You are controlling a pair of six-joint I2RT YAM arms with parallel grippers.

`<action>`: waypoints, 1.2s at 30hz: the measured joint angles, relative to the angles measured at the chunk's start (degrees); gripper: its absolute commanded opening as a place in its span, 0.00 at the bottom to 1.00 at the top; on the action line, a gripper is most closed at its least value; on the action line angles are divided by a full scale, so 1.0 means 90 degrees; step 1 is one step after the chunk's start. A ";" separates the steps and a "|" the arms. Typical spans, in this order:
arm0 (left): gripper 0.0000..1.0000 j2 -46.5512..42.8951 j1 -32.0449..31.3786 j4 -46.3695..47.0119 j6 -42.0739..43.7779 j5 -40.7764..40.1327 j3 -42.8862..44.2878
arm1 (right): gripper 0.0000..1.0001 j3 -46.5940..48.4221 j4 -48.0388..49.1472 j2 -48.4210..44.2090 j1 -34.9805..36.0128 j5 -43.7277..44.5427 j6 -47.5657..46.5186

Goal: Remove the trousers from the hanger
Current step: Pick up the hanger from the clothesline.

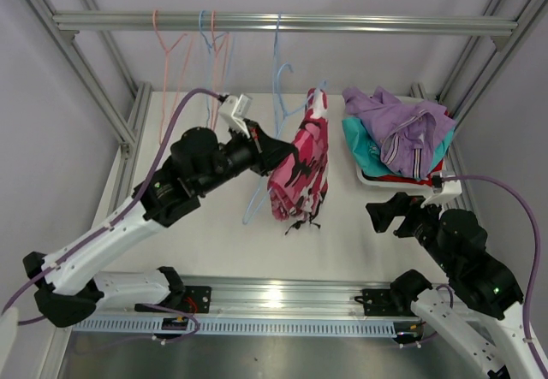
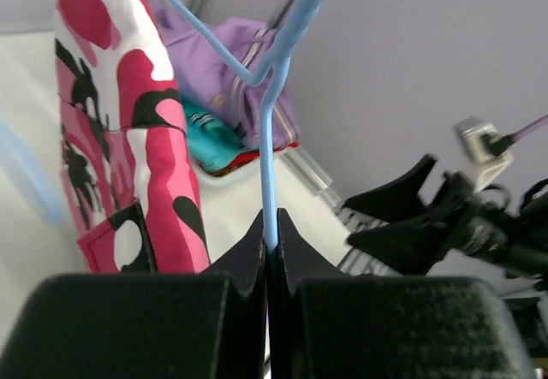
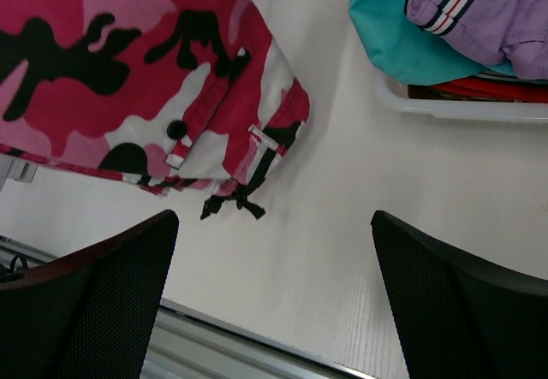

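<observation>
The pink camouflage trousers (image 1: pixel 301 167) hang folded over a light-blue hanger (image 1: pixel 277 78) above the table's middle. My left gripper (image 1: pixel 272 151) is shut on the hanger's wire (image 2: pixel 272 139), just left of the cloth (image 2: pixel 128 139). The jaws pinch the thin blue wire at their tips (image 2: pixel 270 225). My right gripper (image 1: pixel 385 215) stands open low at the right, below and right of the trousers' hem (image 3: pixel 214 152), with nothing between its fingers (image 3: pixel 274 216). Lilac trousers (image 1: pixel 402 127), teal trousers (image 1: pixel 364 150) and red trousers (image 3: pixel 479 88) lie piled in a white basket (image 1: pixel 449 189).
Bare pink (image 1: pixel 163 50) and blue (image 1: pixel 210 45) hangers hang from the metal rail (image 1: pixel 342 24) at the back left. Frame posts (image 1: pixel 68 62) stand at both sides. A metal track (image 1: pixel 274 293) runs along the table's near edge.
</observation>
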 measured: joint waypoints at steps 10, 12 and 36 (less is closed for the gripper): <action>0.00 -0.0862 -0.0160 -0.0318 0.0216 -0.0823 -0.1559 | 0.99 0.0070 0.0532 0.0464 0.0000 -0.0971 0.0126; 0.00 -0.0984 -0.0172 -0.0325 0.0291 -0.0918 -0.1744 | 1.00 0.0063 0.0695 0.0529 0.0000 -0.1173 0.0189; 0.00 -0.1681 -0.0221 0.0272 0.0942 -0.1282 -0.3038 | 0.99 0.0741 0.2494 0.4328 0.3912 0.1994 -0.0391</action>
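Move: The camouflage trousers, draped over the blue hanger, have their middle about 17 cm left of the open right hand, some 9 cm ahead and 5 cm above it. The full basket stands some 25 cm ahead of that hand, 5 cm right and 17 cm below. The left hand grips the hanger, with the trousers' middle about 4 cm ahead, 4 cm right and 10 cm below; an empty blue hanger hangs level with this hand, 18 cm ahead and 2 cm left. Keeping its shut grip on the hanger, the left hand lowers hanger and trousers about 13 cm, quickly at first and then easing, while drifting some 6 cm left and tipping its fingertips down a little. The right hand, still wide open, starts slowly and then sweeps about 19 cm left towards the trousers' hanging lower end, arching up and forward on the way before coming back and dropping to just under its starting height, its fingers swinging some 20 degrees counter-clockwise; whether they touch the cloth can't be told. ##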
